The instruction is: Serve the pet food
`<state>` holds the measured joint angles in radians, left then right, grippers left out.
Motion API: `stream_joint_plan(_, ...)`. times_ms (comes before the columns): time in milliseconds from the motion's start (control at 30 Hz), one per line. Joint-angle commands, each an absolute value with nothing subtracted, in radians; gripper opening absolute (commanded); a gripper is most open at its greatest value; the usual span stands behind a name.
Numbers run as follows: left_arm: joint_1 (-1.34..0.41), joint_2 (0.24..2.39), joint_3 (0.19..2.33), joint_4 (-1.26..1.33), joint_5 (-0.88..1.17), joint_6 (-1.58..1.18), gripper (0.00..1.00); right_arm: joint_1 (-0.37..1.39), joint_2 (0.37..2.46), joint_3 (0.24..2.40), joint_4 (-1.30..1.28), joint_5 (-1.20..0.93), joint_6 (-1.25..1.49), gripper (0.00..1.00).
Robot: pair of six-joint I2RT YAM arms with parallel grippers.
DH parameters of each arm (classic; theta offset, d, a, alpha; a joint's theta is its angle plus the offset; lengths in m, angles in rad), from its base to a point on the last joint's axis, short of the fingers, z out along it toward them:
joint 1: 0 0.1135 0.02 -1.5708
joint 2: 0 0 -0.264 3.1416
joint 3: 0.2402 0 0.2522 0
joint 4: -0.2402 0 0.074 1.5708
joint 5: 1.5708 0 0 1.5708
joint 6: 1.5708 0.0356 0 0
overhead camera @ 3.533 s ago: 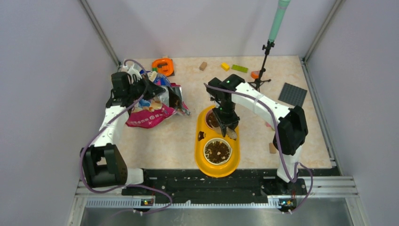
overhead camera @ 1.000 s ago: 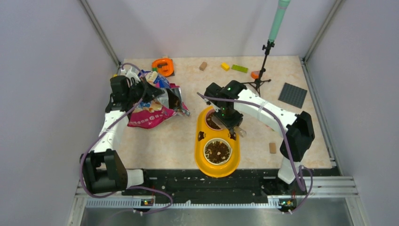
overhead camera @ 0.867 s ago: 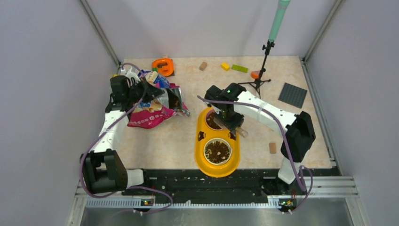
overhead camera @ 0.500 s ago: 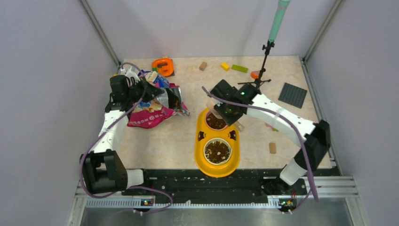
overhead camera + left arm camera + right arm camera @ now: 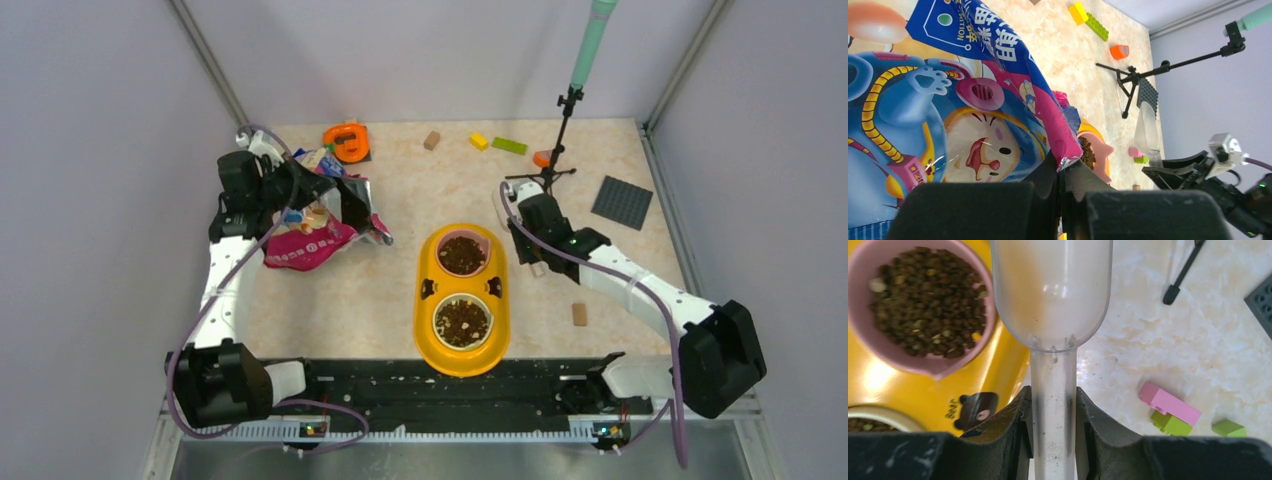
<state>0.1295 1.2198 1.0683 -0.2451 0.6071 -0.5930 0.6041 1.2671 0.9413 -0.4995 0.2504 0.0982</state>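
Observation:
Dark brown pet food fills the pink bowl (image 5: 462,254) and the white bowl (image 5: 462,320) of the yellow feeder tray (image 5: 424,300); in the right wrist view the pet food (image 5: 923,300) sits at upper left. My right gripper (image 5: 1053,407) is shut on the handle of a translucent scoop (image 5: 1052,295) whose cup looks empty. It hovers over the table just right of the tray, by the pink bowl (image 5: 990,315). My left gripper (image 5: 1062,172) is shut on a corner of the magenta-and-blue cat food bag (image 5: 948,120), which is held up at the table's left (image 5: 312,232).
An orange object (image 5: 346,140), a tan block (image 5: 431,140), yellow (image 5: 478,141) and green (image 5: 508,146) bricks lie along the back. A tripod stand (image 5: 560,150) and a dark baseplate (image 5: 621,201) are at right. Pink and green bricks (image 5: 1170,407) lie near the scoop. Another tan block (image 5: 578,314) sits further forward.
My right arm has swung from over the pink bowl to the right of the tray, taking the scoop with it. My left arm has shifted the bag slightly left and back.

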Motion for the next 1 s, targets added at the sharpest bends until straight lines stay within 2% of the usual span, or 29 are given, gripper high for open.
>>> stream_joint_plan(0,0.135,1.131,1.182,-0.136,0.63,-0.621,0.0,0.524,1.254,0.855,-0.243,0.268,0.12,0.0)
stream_joint_plan(233,0.135,1.115,1.224,-0.103,0.632,-0.666,0.0,0.442,1.372,0.784,-0.171,0.243,0.168,0.0)
stream_joint_plan(400,0.135,1.098,1.282,-0.09,0.633,-0.689,0.0,0.419,1.419,0.755,-0.174,0.24,0.181,0.12)
stream_joint_plan(533,0.135,1.098,1.297,-0.064,0.635,-0.703,0.0,0.419,1.443,0.736,-0.164,0.233,0.183,0.39)
stream_joint_plan(567,0.135,1.104,1.296,-0.061,0.639,-0.713,0.0,0.419,1.449,0.736,-0.167,0.231,0.187,0.43)
stream_joint_plan(800,0.134,1.162,1.261,-0.018,0.657,-0.76,0.0,0.419,1.447,0.794,-0.171,0.205,0.161,0.62)
stream_joint_plan(967,0.135,1.176,1.263,-0.057,0.664,-0.714,0.0,0.419,1.42,0.881,-0.208,0.193,0.113,0.64)
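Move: My right hand still holds the clear scoop over the table. The free spot it goes to beside the yellow tray is about 2 cm ahead, 5 cm to its right and 10 cm below. The pink bowl is some 4 cm ahead and 10 cm left, the cream bowl 10 cm back and 10 cm left, and the pink block level and 14 cm right. My left hand still grips the cat food bag's rim. The bag's middle is about 3 cm back, 4 cm left and 12 cm below, and the spot is roughly 6 cm back and 40 cm right. I lower the scoop with my right hand about 10 cm onto the bare table right of the tray, swinging some 5 cm right and a little forward, and turning roughly 10 degrees clockwise. There I open the fingers off its handle and start rising, by about 1 cm. Meanwhile my left hand keeps its pinch on the bag's rim and lifts it about 4 cm. ##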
